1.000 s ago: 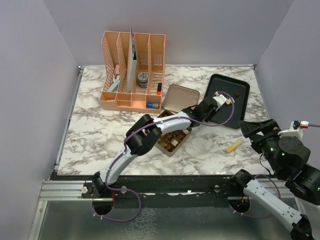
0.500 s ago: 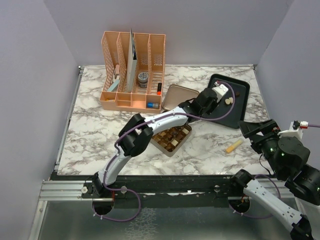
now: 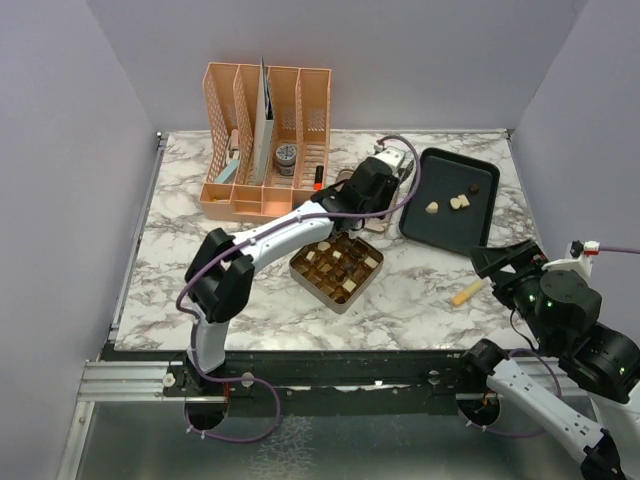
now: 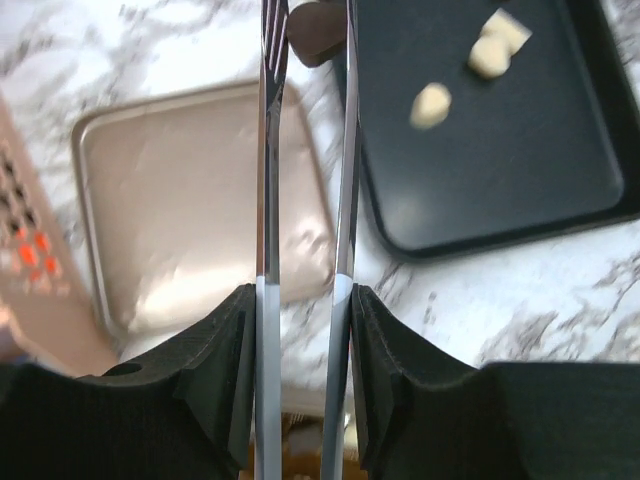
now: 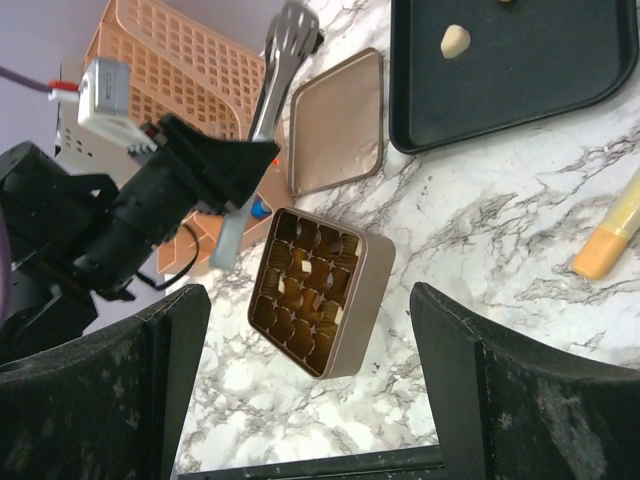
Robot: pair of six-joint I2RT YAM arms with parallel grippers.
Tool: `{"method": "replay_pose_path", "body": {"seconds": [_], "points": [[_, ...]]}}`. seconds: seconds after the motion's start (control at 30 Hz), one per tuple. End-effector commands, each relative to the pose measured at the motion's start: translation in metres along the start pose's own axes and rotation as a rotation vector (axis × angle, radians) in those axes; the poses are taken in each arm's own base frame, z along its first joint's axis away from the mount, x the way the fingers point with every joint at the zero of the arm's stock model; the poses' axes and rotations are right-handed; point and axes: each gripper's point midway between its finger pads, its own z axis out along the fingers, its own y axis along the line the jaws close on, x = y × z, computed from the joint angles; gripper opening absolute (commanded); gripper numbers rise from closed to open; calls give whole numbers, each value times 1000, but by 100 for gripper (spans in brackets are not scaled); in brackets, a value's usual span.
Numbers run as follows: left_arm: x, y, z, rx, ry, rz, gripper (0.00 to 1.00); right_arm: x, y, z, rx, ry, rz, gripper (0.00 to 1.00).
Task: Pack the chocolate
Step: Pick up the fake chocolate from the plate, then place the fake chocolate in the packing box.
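Note:
My left gripper is shut on metal tongs. It hovers over the gold lid just left of the black tray. The tong tips pinch a dark brown chocolate. Cream chocolates and a dark one lie on the tray. The square gold tin sits in front of the arm, its cells holding several brown and cream pieces. My right gripper is open and empty, high above the table's right front.
A peach desk organizer with small items stands at the back left. A yellow stick-shaped item lies on the marble right of the tin. The lid lies flat between organizer and tray.
My left arm has swung back and left from over the tray to above the lid, carrying the tongs. One dark piece is gone from the tray. The right arm shifted slightly.

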Motion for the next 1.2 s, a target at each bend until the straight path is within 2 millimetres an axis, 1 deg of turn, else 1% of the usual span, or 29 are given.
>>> {"method": "replay_pose_path", "body": {"seconds": [0.0, 0.1, 0.2, 0.23, 0.3, 0.33, 0.37, 0.4, 0.53, 0.63, 0.73, 0.9, 1.03, 1.17], "points": [[5, 13, -57, 1, 71, -79, 29, 5, -6, 2, 17, 12, -10, 86], [19, 25, -89, -22, 129, -85, 29, 10, -11, 5, 38, 23, -24, 86], [40, 37, -122, -53, 199, -97, 29, 17, -15, 9, 55, 46, -36, 86], [43, 40, -137, -53, 206, -110, 29, 20, -16, 10, 62, 54, -39, 86], [54, 45, -161, -58, 235, -132, 30, 25, -18, 12, 77, 74, -50, 86], [63, 48, -169, -65, 261, -142, 29, 28, -19, 14, 83, 83, -53, 86], [63, 51, -183, -68, 262, -155, 29, 31, -20, 15, 93, 93, -59, 86], [69, 53, -194, -76, 279, -167, 29, 32, -22, 16, 101, 98, -60, 86], [91, 59, -232, -77, 339, -214, 29, 37, -25, 19, 127, 111, -63, 86], [103, 64, -254, -96, 370, -244, 30, 39, -28, 21, 147, 117, -69, 86], [117, 66, -271, -99, 414, -267, 30, 42, -30, 23, 165, 129, -75, 86], [136, 58, -286, -58, 485, -306, 30, 47, -33, 24, 180, 144, -72, 86], [141, 54, -290, -37, 508, -322, 30, 46, -32, 24, 180, 141, -69, 86], [142, 46, -290, 3, 531, -325, 31, 44, -31, 25, 185, 137, -77, 86]]}}
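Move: The left hand holds the tongs with a brown chocolate in their tips. The chocolate box it is bound for lies about 11 cm back and 12 cm to its left, some 17 cm lower. Around it, roughly 20 cm below the hand, the flat lid lies 10 cm ahead and 5 cm left, and the dark plate 10 cm ahead and 18 cm right. From the empty right hand, the box is around 12 cm ahead, 27 cm left and 28 cm down. Keeping the brown chocolate pinched in the tongs, the left hand swings briskly back and left across the box, about 23 cm each way, bringing the tong tips from the gap between lid and plate to over the box. Its height rises a few centimetres and comes back, while the wrist tips some 30 degrees further down. The open right hand sinks about 5 cm, tilting down slightly. ##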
